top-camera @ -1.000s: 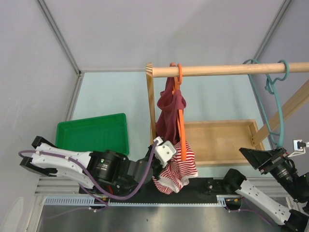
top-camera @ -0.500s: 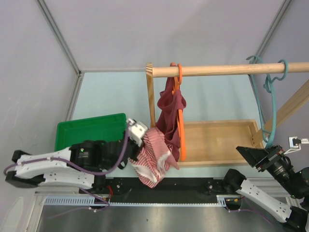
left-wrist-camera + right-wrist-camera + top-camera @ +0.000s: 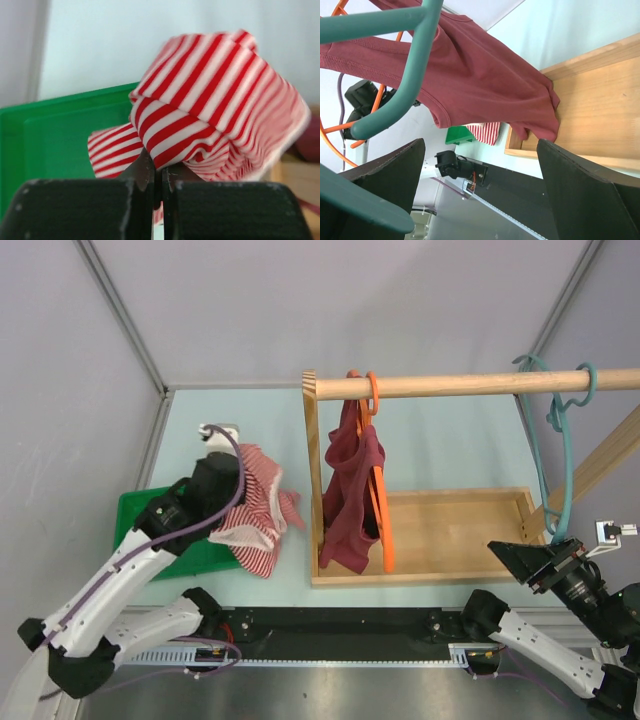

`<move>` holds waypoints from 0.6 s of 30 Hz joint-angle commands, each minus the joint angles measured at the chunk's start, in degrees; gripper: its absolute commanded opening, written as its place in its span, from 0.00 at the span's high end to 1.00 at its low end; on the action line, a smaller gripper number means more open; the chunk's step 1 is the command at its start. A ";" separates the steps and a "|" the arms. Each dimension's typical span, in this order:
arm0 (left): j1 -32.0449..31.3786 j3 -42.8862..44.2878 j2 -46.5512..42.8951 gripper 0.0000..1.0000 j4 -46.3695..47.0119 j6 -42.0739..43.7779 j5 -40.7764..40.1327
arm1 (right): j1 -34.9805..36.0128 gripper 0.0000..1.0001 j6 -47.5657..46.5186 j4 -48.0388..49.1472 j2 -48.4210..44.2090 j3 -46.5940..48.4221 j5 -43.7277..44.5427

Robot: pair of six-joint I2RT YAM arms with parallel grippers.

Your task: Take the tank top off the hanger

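A red-and-white striped tank top (image 3: pixel 258 515) hangs free of the rack, bunched in my left gripper (image 3: pixel 240 470), which is shut on it above the green tray (image 3: pixel 140 515). The left wrist view shows the jaws (image 3: pixel 157 180) pinched together on the striped cloth (image 3: pixel 210 100). The orange hanger (image 3: pixel 381 510) stays hooked on the wooden rod (image 3: pixel 470 385) and carries a maroon top (image 3: pixel 350 490). My right gripper (image 3: pixel 540 565) stands open at the near right with nothing between its fingers (image 3: pixel 590 190). It is apart from the clothes.
A teal hanger (image 3: pixel 560 450) hangs at the rod's right end, close above my right gripper, and fills the upper left of the right wrist view (image 3: pixel 405 85). The rack's wooden base tray (image 3: pixel 450 530) lies under the rod. The rack's upright post (image 3: pixel 312 470) stands between the two tops.
My left gripper pulled the striped tank top off the orange hanger and carried it left and away, over the green tray. The right arm barely moved.
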 commanded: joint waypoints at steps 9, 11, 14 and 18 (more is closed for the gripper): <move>21.26 -2.42 -7.93 1.00 -1.89 -4.98 -8.76 | 0.85 0.00 0.74 3.58 -0.26 -1.15 0.77; 21.43 -3.57 -10.23 1.00 -2.86 -6.65 -10.16 | 0.94 0.00 0.66 3.76 -0.18 -1.15 0.94; 22.40 -3.31 -12.17 1.00 -3.21 -5.08 -12.54 | 1.02 0.00 0.39 4.55 -0.26 -1.59 0.77; 23.10 -4.00 -12.17 1.00 -3.91 -6.04 -10.09 | 1.64 0.00 0.39 5.60 -0.17 -2.56 0.59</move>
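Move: The left hand already holds the striped tank top; the green bin it is being carried to has its middle about 15 cm to the left, some 3 cm nearer the base and roughly 23 cm below. About 18 cm right of this hand and 2 cm back stands the rack's left post; the maroon top hangs some 22 cm right and 2 cm back, near hand height. From the right hand the bin lies about 62 cm left, 14 cm ahead and 30 cm lower. Keeping its pinch on the striped tank top, the left hand swings it left over the green bin, away from the rack's left post, about 14 cm, fast at first and then slowing. Late on it eases back a few centimetres and rises slightly; the wrist turns some 30 degrees counter-clockwise and the fingers stay shut. ##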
